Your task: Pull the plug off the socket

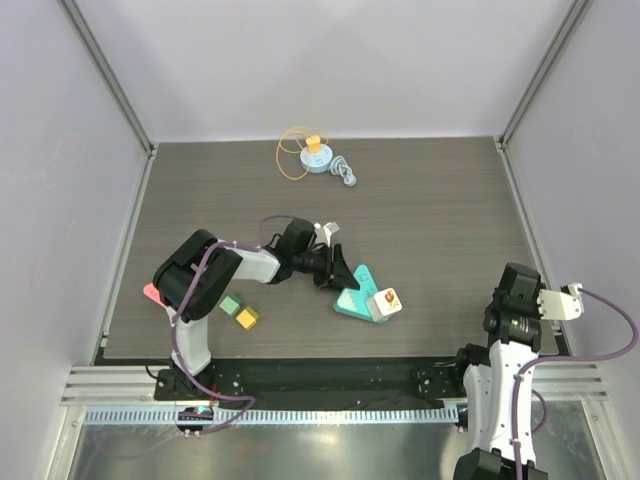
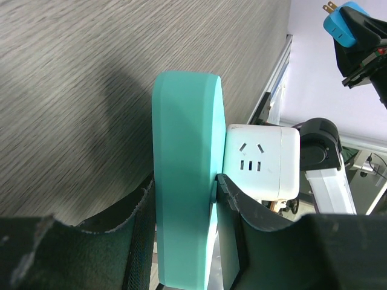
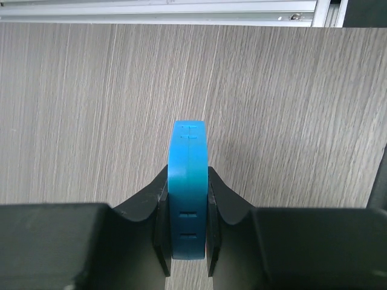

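Note:
The white socket cube [image 1: 384,303] sits on a teal base [image 1: 352,288] near the table's front middle. In the left wrist view the socket's [image 2: 260,160] empty slots face the camera. My left gripper [image 2: 184,188] is shut on the teal base [image 2: 184,121], one finger on each flat side. The blue plug [image 3: 188,151] is out of the socket and pinched between my right gripper's [image 3: 188,181] fingers, above bare table. The left wrist view also shows the plug [image 2: 340,25] held high, with its metal prongs free. From above, the right wrist [image 1: 520,305] hides the plug.
A green block [image 1: 230,305] and a yellow block [image 1: 247,318] lie beside the left arm, with a pink piece [image 1: 152,293] at the table's left edge. At the far edge sit a blue round item with an orange cord [image 1: 314,156] and a grey piece [image 1: 345,172].

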Available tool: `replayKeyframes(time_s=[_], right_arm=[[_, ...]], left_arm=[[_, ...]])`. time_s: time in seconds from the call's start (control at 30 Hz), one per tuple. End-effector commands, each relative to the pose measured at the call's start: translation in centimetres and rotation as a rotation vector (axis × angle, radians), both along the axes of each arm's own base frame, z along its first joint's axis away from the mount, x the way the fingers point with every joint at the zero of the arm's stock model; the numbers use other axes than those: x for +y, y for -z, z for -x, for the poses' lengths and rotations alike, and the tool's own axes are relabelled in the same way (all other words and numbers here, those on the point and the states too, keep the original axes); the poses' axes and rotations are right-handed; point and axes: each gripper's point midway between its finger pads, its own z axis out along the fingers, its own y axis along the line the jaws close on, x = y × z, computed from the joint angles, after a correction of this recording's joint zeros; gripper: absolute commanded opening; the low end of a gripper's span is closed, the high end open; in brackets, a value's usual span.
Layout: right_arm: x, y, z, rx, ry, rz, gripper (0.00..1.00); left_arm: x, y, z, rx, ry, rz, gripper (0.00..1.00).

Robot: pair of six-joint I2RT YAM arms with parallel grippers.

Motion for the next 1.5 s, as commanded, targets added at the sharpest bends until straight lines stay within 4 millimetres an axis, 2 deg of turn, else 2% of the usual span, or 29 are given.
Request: replayKeyframes(time_s=[0.0, 0.2, 0.33, 0.6, 0.73, 0.8, 0.87, 1.0, 1.07, 1.2, 1.23, 1.3, 1.37, 1.47], right_arm=[[-1.3, -0.3, -0.3, -0.011, 0.047, 0.048, 0.08], [-0.7, 1.5, -1.9, -0.001, -0.031, 0.011, 0.12], [-0.6, 4.4, -1.6, 0.091, -0.051, -0.064, 0.13], [-1.2, 5.1, -1.2, 0.063, -0.047, -0.13, 0.18], [-1.1, 5.5, -1.2, 0.071, -0.057, -0.167, 0.28], [-1.0, 5.6, -1.3, 0.071, -0.064, -0.177, 0.4], [-0.9, 5.5, -1.3, 0.065, -0.07, -0.178, 0.58], [-0.4, 5.5, -1.5, 0.049, -0.09, -0.187, 0.61], [-0.1, 5.5, -1.4, 0.052, -0.102, -0.197, 0.69], [0.5, 5.0, -1.2, 0.074, -0.131, -0.219, 0.76], [0.1, 4.1, -1.3, 0.067, -0.127, -0.196, 0.95], [0.2, 3.0, -1.1, 0.055, -0.128, -0.18, 0.99], [0.3, 2.4, -1.0, 0.047, -0.126, -0.176, 1.0], [0.5, 2.3, -0.7, 0.055, -0.119, -0.18, 1.0]], left_arm=[[1.5, 1.7, -0.1, -0.04, -0.018, -0.071, 0.0], [1.6, 1.8, -0.2, -0.04, -0.023, -0.076, 0.0], [1.6, 1.8, -0.2, -0.043, -0.025, -0.077, 0.0], [1.6, 1.8, -0.1, -0.042, -0.023, -0.078, 0.0], [1.7, 1.8, -0.1, -0.042, -0.023, -0.078, 0.0], [1.7, 1.8, -0.1, -0.044, -0.022, -0.078, 0.0], [1.7, 1.8, 0.0, -0.044, -0.021, -0.079, 0.0], [1.7, 1.8, 0.1, -0.044, -0.02, -0.076, 0.0], [1.7, 1.7, 0.0, -0.047, -0.018, -0.072, 0.0], [1.6, 1.6, 0.1, -0.05, -0.015, -0.07, 0.0], [1.6, 1.7, 0.1, -0.049, -0.016, -0.07, 0.0], [1.5, 1.6, 0.0, -0.049, -0.013, -0.062, 0.0], [1.4, 1.5, -0.1, -0.05, -0.015, -0.058, 0.0], [1.4, 1.5, 0.0, -0.044, -0.011, -0.053, 0.0]])
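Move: The right hand holds the blue plug over bare table; its landing spot is almost straight below, about 6 cm down and 1 cm to the right. The white socket stands roughly 23 cm to the left of this hand, level with it, and the teal block some 29 cm left and 2 cm ahead, both about 5 cm lower. From the left hand the landing spot lies about 32 cm right, 6 cm back and 3 cm lower. The right hand lowers the plug about 6 cm to the table, opens wide, then rises some 2.5 cm. ##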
